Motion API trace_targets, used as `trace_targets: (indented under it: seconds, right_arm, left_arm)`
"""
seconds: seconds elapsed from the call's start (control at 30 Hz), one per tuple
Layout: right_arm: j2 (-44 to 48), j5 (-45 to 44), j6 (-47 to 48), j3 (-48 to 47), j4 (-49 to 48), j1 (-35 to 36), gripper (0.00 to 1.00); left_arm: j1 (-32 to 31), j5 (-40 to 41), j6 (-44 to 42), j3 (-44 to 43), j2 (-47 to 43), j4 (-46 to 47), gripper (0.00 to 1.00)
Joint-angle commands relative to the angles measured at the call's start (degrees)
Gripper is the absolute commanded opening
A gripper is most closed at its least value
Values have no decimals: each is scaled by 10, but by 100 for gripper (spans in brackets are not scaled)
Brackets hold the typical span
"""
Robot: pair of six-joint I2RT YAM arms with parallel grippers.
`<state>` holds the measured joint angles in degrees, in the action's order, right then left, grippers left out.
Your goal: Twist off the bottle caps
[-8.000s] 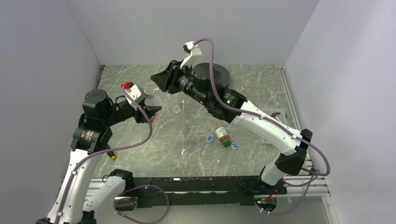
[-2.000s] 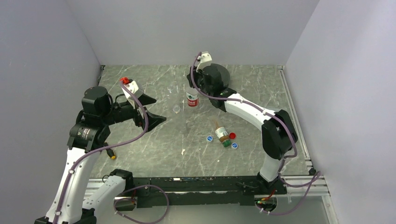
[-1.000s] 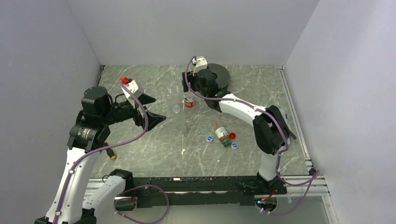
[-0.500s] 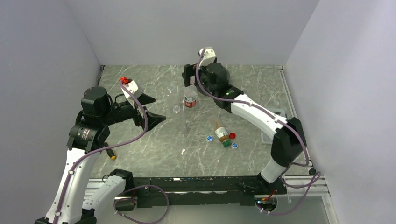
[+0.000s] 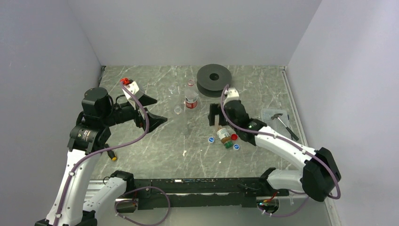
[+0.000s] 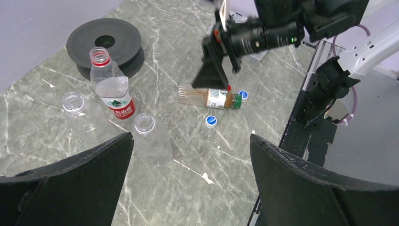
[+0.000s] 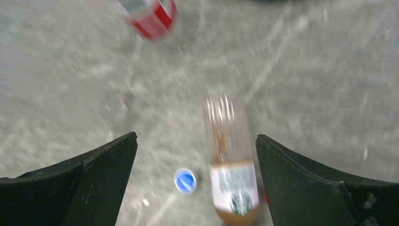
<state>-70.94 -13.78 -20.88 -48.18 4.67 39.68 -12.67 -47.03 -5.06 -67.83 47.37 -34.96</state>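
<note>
The amber-brown bottle (image 5: 224, 135) lies on its side mid-table with its green cap (image 5: 228, 145) on; it shows blurred in the right wrist view (image 7: 230, 160). My right gripper (image 5: 215, 117) hangs open just above and behind it, the bottle's body (image 6: 211, 98) below its jaws (image 7: 196, 137). The red-label bottle (image 5: 191, 97) stands uncapped further back. Two plain clear bottles (image 5: 178, 109) (image 5: 171, 89) stand uncapped to its left. Loose caps lie round the amber bottle: blue (image 5: 211, 139), blue (image 5: 236, 147), red (image 5: 234, 136). My left gripper (image 5: 160, 109) hovers open and empty at the left (image 6: 191, 137).
A black disc (image 5: 214, 75) sits at the back centre. A hammer (image 5: 283, 125) and a clear tray (image 5: 272, 114) lie at the right. A small yellow item (image 5: 113, 157) lies near the left arm. Walls enclose the table on three sides.
My right gripper opened off the red-label bottle, left it standing, and swung toward the near side to hover over the amber bottle. The left arm has not moved.
</note>
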Motion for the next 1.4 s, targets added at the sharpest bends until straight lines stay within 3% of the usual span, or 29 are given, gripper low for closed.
trace_targets:
  seconds: [0.0, 0.23, 0.43, 0.77, 1.13, 1.27, 1.37]
  right_arm:
    - [62, -26, -75, 73, 42, 18, 100]
    - [19, -66, -121, 106, 47, 68, 96]
    - [-74, -118, -129, 79, 59, 68, 84]
    - [-79, -112, -137, 64, 56, 68, 76]
    - [-115, -98, -156, 72, 47, 68, 48]
    - [-56, -107, -134, 35, 93, 68, 34]
    - [10, -57, -98, -20, 132, 68, 32]
  left_arm:
    - [2, -25, 12, -10, 0, 15, 99]
    - [2, -45, 23, -3, 4, 26, 99]
    - [2, -55, 15, -12, 3, 13, 99]
    - [1, -73, 14, -8, -1, 15, 99]
    - [2, -124, -16, -10, -4, 2, 99]
    - [1, -167, -84, -15, -3, -20, 99]
    - [1, -196, -197, -22, -5, -58, 99]
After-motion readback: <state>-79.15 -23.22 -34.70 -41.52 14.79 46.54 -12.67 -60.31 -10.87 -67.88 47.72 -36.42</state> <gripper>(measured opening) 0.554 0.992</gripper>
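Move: The coffee bottle lies on the table about 5 cm back from the right hand, 3 cm to its right and some 14 cm below. The red cap is roughly 6 cm to the right of the bottle's middle and 2 cm nearer the base; a blue cap lies about 6 cm to the left of it and 3 cm nearer. The red-labelled bottle stands about 14 cm ahead of the right hand and 12 cm left. From the left hand, the coffee bottle is some 7 cm ahead, 24 cm right and 33 cm below. The empty right hand drops some 14 cm onto the lying coffee bottle, drawing back about 6 cm early on and drifting slightly right, while its fingers tip about 20 degrees further down, swing a little clockwise and close from wide open to pinch the bottle at its label from both sides, then start back up by about 2 cm. Meanwhile the left hand, empty and wide open, eases back about 3 cm and a little to its right, its wrist turning some 15 degrees clockwise, mostly late on. ##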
